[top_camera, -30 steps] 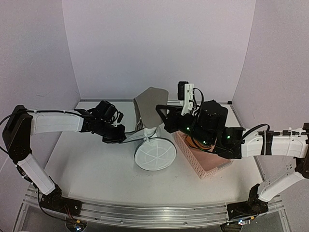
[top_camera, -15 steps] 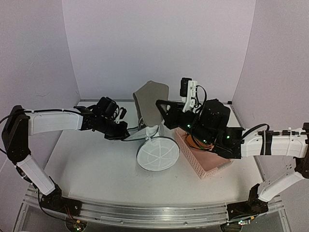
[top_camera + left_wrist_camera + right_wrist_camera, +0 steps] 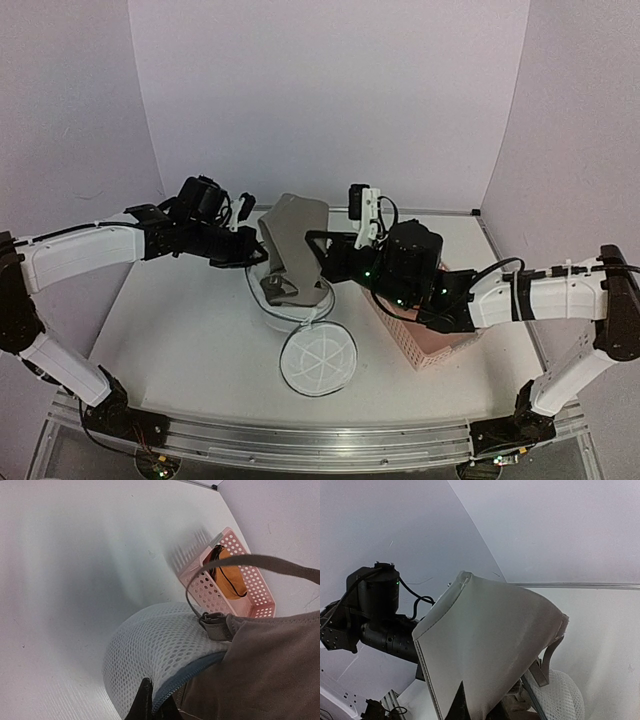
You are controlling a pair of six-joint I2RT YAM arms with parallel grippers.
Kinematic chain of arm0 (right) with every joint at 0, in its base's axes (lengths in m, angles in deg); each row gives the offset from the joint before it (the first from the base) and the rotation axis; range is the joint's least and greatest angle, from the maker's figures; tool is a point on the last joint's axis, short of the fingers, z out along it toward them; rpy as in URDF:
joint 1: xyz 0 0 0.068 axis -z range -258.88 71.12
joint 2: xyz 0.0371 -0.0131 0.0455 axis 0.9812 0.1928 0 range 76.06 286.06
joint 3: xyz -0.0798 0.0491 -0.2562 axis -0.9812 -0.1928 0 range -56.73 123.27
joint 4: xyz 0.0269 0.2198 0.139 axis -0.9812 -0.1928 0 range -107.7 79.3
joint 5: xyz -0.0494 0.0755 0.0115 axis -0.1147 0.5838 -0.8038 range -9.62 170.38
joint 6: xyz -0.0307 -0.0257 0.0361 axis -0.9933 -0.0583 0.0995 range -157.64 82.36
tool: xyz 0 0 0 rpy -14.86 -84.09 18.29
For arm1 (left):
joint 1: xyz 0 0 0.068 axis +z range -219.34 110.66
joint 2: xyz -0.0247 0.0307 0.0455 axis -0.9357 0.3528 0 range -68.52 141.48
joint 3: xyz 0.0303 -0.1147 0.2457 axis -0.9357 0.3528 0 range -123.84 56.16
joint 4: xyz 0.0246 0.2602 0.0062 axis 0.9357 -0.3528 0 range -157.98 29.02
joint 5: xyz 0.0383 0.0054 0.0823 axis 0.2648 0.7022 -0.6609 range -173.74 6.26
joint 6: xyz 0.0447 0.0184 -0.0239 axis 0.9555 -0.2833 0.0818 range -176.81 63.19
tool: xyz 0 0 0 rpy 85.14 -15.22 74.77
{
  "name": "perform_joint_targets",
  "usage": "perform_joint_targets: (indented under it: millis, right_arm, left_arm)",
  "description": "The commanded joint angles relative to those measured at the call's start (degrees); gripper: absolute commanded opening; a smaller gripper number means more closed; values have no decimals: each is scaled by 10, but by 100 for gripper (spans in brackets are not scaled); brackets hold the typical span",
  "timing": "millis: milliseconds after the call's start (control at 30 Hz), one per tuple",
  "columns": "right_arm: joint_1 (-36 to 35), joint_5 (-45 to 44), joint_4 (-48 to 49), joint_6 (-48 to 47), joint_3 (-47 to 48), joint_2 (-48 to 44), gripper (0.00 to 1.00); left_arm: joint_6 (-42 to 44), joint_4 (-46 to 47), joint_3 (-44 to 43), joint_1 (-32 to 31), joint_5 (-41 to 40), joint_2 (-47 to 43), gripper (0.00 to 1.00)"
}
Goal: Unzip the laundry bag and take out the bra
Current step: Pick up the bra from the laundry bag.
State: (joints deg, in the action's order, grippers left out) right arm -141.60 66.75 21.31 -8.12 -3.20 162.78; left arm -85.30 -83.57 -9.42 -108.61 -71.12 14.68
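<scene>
The laundry bag (image 3: 318, 360) is white mesh; its round ribbed face lies on the table and its mesh wall stretches up to my left gripper (image 3: 253, 257). In the left wrist view that gripper (image 3: 154, 707) is shut on the bag's mesh (image 3: 150, 645) beside the dark zipper rim. The taupe bra (image 3: 295, 235) hangs above the bag's open mouth, its lower end still at the rim. My right gripper (image 3: 318, 243) is shut on its edge. The right wrist view shows a bra cup (image 3: 485, 640) pinched in the right gripper (image 3: 480, 710), with a strap trailing to the mesh (image 3: 560, 700).
A pink perforated basket (image 3: 425, 350) stands right of the bag, under the right arm, with something orange inside (image 3: 231, 577). The left arm's wrist (image 3: 375, 615) is close to the left of the bra. Walls enclose the table at the back and both sides.
The right gripper has moved the bra slightly left and down. The left gripper has risen and moved back-left with the rim. The bag's round face has dropped nearer the front.
</scene>
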Motion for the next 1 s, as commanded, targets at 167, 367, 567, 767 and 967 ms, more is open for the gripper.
perform_joint_targets:
  millis: [167, 367, 567, 767, 967]
  right_arm:
    - [-1, 22, 42, -20, 69, -34, 0]
    - [-1, 18, 35, -41, 84, -70, 0]
    - [-1, 7, 34, -56, 86, -103, 0]
    - [-1, -26, 8, -91, 94, -138, 0]
    - [-2, -90, -32, -142, 89, -179, 0]
  left_arm:
    - [13, 4, -13, -2, -8, -11, 0]
    - [13, 4, -3, -4, -31, 2, 0]
    - [16, 4, 1, -6, -49, 16, 0]
    - [17, 3, 3, -7, -68, 26, 0]
    - [18, -2, 6, -7, -83, 30, 0]
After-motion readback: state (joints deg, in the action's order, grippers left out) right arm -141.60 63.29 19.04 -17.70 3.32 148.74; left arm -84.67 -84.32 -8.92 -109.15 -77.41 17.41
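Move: The grey bra is already in the right hand's pinch by its upper cup; its middle is some 3 cm ahead, 5 cm left and 6 cm below, with the lower end in the bag's mouth. From that hand the laundry bag is about 8 cm left, 2 cm ahead, 17 cm down; the basket 33 cm right, 8 cm ahead, 25 cm down. The left hand, holding the bag's rim, has the bra's middle 10 cm right, 2 cm back and 2 cm above it. The bra is drawn up out of the bag's mouth: the right hand keeps its pinch and climbs about 15 cm, bearing off to the right by some 6 cm in the later part, its fingers tilting upward roughly 15 degrees. The left hand keeps the bag's rim pinched, first almost still, then sinking about 3 cm. ##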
